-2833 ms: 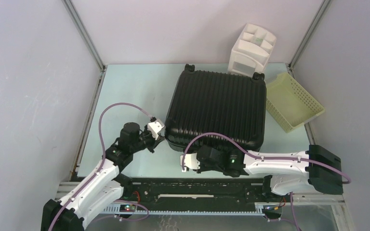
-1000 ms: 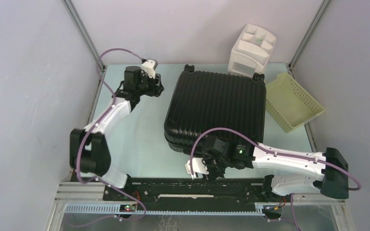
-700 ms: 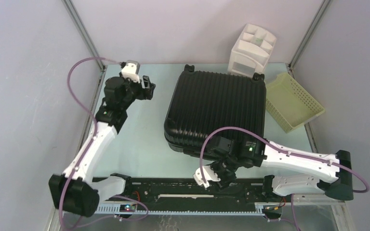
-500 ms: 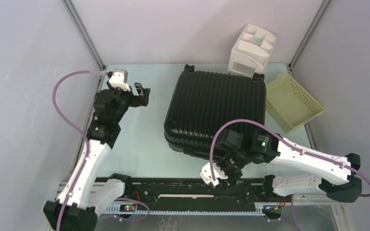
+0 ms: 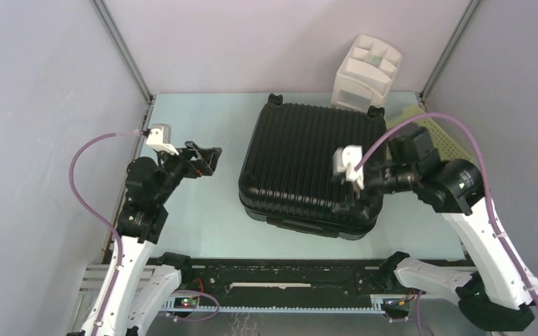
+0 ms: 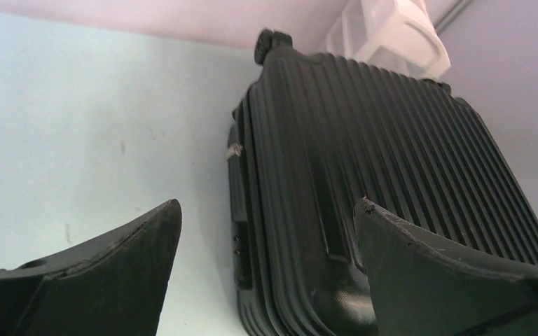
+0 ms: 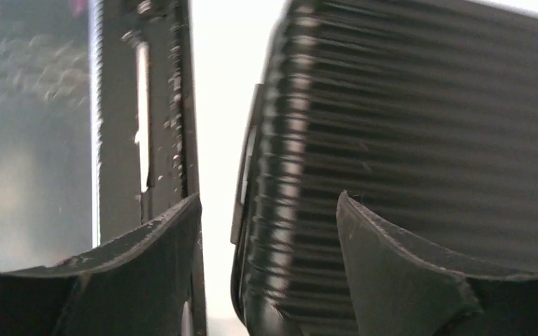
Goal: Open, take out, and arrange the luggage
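The luggage (image 5: 313, 164) is a black ribbed suitcase lying flat and closed in the middle of the table, its wheels (image 5: 275, 99) on the far side. My left gripper (image 5: 207, 159) hovers open just left of it, apart from the shell. In the left wrist view the left gripper (image 6: 267, 210) frames the luggage (image 6: 392, 154) along its left side seam. My right gripper (image 5: 356, 190) is raised over the front right part of the lid. In the right wrist view the right gripper (image 7: 269, 199) is open, with the near edge of the luggage (image 7: 420, 105) between its fingers and untouched.
A white drawer organizer (image 5: 364, 70) stands behind the suitcase at the back right. A pale yellow basket (image 5: 438, 143) lies at the right, partly hidden by my right arm. The black base rail (image 5: 280, 269) runs along the near edge. Grey walls close in both sides.
My left arm rose from the suitcase's near left corner to its left side, and its gripper opened wide. My right arm lifted from the near edge to over the lid and opened further.
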Tool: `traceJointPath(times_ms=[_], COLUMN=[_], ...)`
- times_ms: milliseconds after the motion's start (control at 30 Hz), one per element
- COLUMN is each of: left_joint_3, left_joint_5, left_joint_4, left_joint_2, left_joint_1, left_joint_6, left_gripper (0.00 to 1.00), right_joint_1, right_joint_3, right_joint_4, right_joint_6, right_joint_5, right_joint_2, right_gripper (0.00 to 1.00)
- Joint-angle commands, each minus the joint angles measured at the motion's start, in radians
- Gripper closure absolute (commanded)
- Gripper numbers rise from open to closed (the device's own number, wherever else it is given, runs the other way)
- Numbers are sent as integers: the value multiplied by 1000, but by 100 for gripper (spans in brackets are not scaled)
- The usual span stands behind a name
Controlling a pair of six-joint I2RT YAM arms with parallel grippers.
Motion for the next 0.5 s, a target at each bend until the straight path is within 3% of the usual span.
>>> traceJointPath(times_ms=[0,200,300,467], left_joint_3=[-48,-110,-126,-156], left_joint_5=[111,158,152,112], left_joint_4=[-6,42,52,82], left_joint_2=[-18,-40,-53,-69], left_joint_1=[6,6,8,9], left_joint_6=[-102,-156,-165,-217], left_gripper=[4,3,2,0], right_joint_1=[-290,-671,-789,-878], right_joint_3=[22,-4,-34,-99], right_joint_4=[154,360,469,607], right_joint_6=[219,465,563,674], right_joint_5=[-160,-477,-467,-330], right_joint_2=[25,106,130,157], right_gripper=[17,3,0,0])
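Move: The black suitcase lies under my right hand's reach, its middle about 15 cm ahead, 7 cm to the left and 20 cm below. Its far-right wheel is roughly 28 cm ahead, 11 cm to the right; the white drawer unit stands some 40 cm ahead and 8 cm to the right, and the yellow basket about 18 cm ahead, 26 cm to the right. From my left hand the suitcase's middle is level fore and aft, about 29 cm to the right and 18 cm below. I swing my right hand quickly forward some 17 cm and about 10 cm to the right, over the suitcase towards its far-right wheel, rising a little, turning the wrist clockwise some 40 degrees while the fingers spread fully open. My left hand, still open, eases about 5 cm down, right and slightly back towards the suitcase, tipping its fingers down a little. Neither hand grips anything. ##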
